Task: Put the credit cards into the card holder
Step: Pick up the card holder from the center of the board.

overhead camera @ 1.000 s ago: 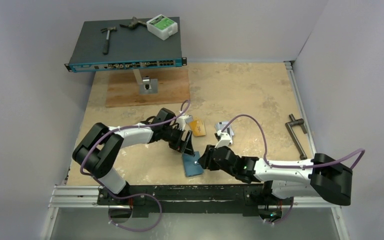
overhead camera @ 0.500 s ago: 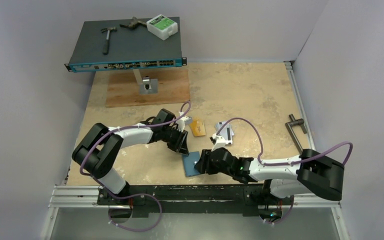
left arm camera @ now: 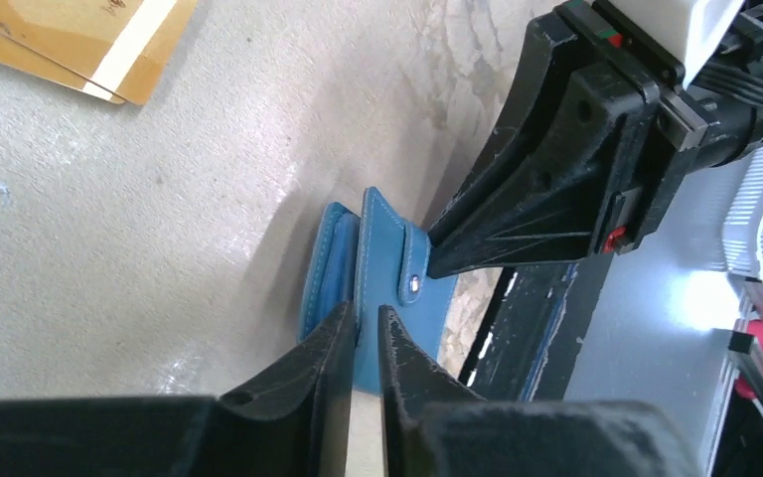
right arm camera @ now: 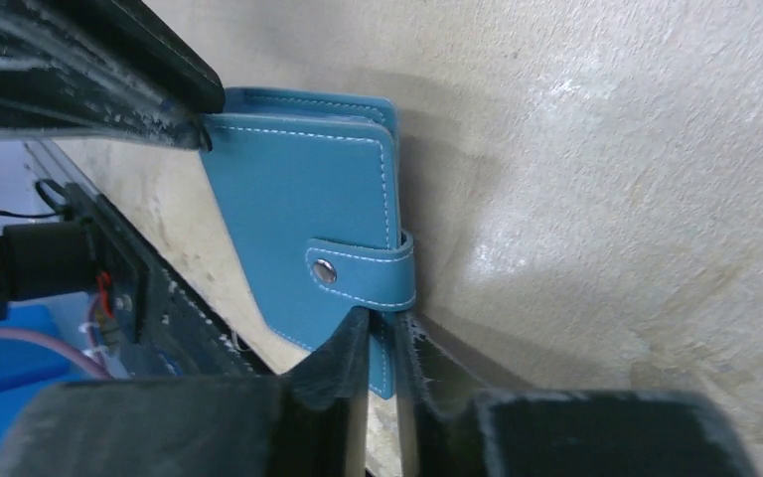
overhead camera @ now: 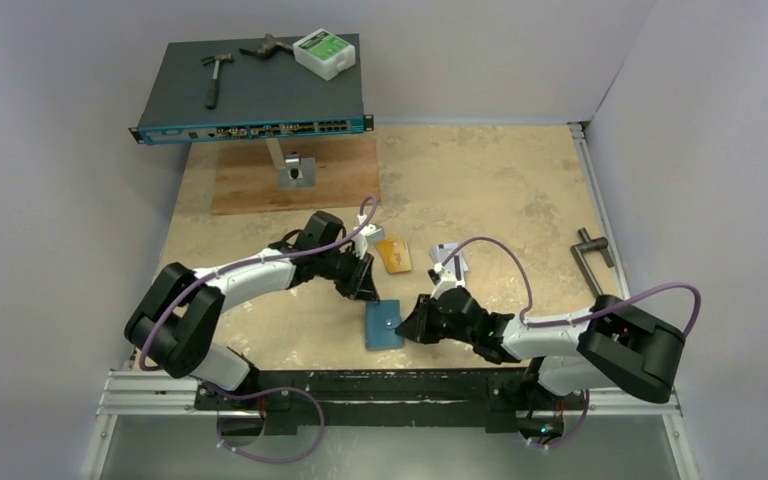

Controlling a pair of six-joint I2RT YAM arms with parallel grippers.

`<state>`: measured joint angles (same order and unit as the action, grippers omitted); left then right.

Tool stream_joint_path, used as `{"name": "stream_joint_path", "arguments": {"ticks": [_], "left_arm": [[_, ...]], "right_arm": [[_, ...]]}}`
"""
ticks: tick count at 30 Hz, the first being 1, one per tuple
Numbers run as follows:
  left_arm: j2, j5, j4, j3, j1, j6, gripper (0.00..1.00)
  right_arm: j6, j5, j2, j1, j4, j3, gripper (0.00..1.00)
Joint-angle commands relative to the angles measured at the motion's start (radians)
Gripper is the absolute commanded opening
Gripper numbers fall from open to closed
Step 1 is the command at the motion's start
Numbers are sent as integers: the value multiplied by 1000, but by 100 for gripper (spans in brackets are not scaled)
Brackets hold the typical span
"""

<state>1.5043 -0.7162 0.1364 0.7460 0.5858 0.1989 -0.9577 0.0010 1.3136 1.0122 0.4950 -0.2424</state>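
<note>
The teal-blue card holder (overhead camera: 384,325) lies folded near the table's front edge, snap strap fastened, with a gripper on either side of it. My left gripper (left arm camera: 363,320) is shut on the edge of its top cover (left arm camera: 389,260). From the other side, my right gripper (right arm camera: 383,328) is shut on the holder's edge (right arm camera: 298,199) just below the snap strap. Orange-gold credit cards (overhead camera: 396,255) lie on the table behind the left gripper (overhead camera: 368,290). Silver-grey credit cards (overhead camera: 452,262) lie behind the right gripper (overhead camera: 412,325), partly hidden by its cable.
A dark rack unit (overhead camera: 255,90) on a stand holds a hammer, another tool and a white box at the back left, over a wooden board (overhead camera: 295,185). A black handled tool (overhead camera: 592,268) lies at the right. The black front rail (overhead camera: 360,385) runs just below the holder.
My left jaws closed onto the holder's cover. My right jaws closed further on the holder's strap edge. The right gripper came down a little.
</note>
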Motion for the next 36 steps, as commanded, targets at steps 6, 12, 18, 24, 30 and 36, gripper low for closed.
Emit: {"name": "stream_joint_path", "arguments": {"ticks": [6,12,18,24,30,36], "left_arm": [[2,-12,43,35,-33,-55,45],[24,39,70,48,-69,-73,55],[19,-92,-1,26,-129,6,71],[-55,-267,-181,-58,-158,145,83],[-61,-416,-506,-141,-182,395,82],[-84,-517,-838,-210,-193,641,78]], "right_arm": [[75,-21,-113,-9,35,-1,0],[134,-22,-177,-10,6,-4,0],[181,-22,-265,-9,-46,-19,0],[169,35,-421,-10,-94,-33,0],[154,35,-433,-15,-64,-74,0],[137,21,-422,-36,-1,-93,0]]}}
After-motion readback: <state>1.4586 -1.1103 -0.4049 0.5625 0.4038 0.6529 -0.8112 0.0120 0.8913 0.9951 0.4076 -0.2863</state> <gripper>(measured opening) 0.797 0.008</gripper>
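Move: The card holder lies at my right fingertips: its middle is about 3 cm to the left, 2 cm ahead and 1 cm below, with its strap edge beside my nearly shut fingers. The orange cards are some 16 cm ahead of my right hand and 1 cm left; the grey cards about 14 cm ahead and 10 cm right. From my left hand the card holder's middle is about 5 cm back, 3 cm right and 5 cm down. With my right hand I close the last of the gap to pinch the card holder's strap-side edge, then lift it about 12 cm nearly straight up, tipping my fingers upward on the way. My left hand opens wide, swings a little forward and left and comes back, then rises about 6 cm net, its fingers turning up some 25 degrees to point almost level right at the card holder. ##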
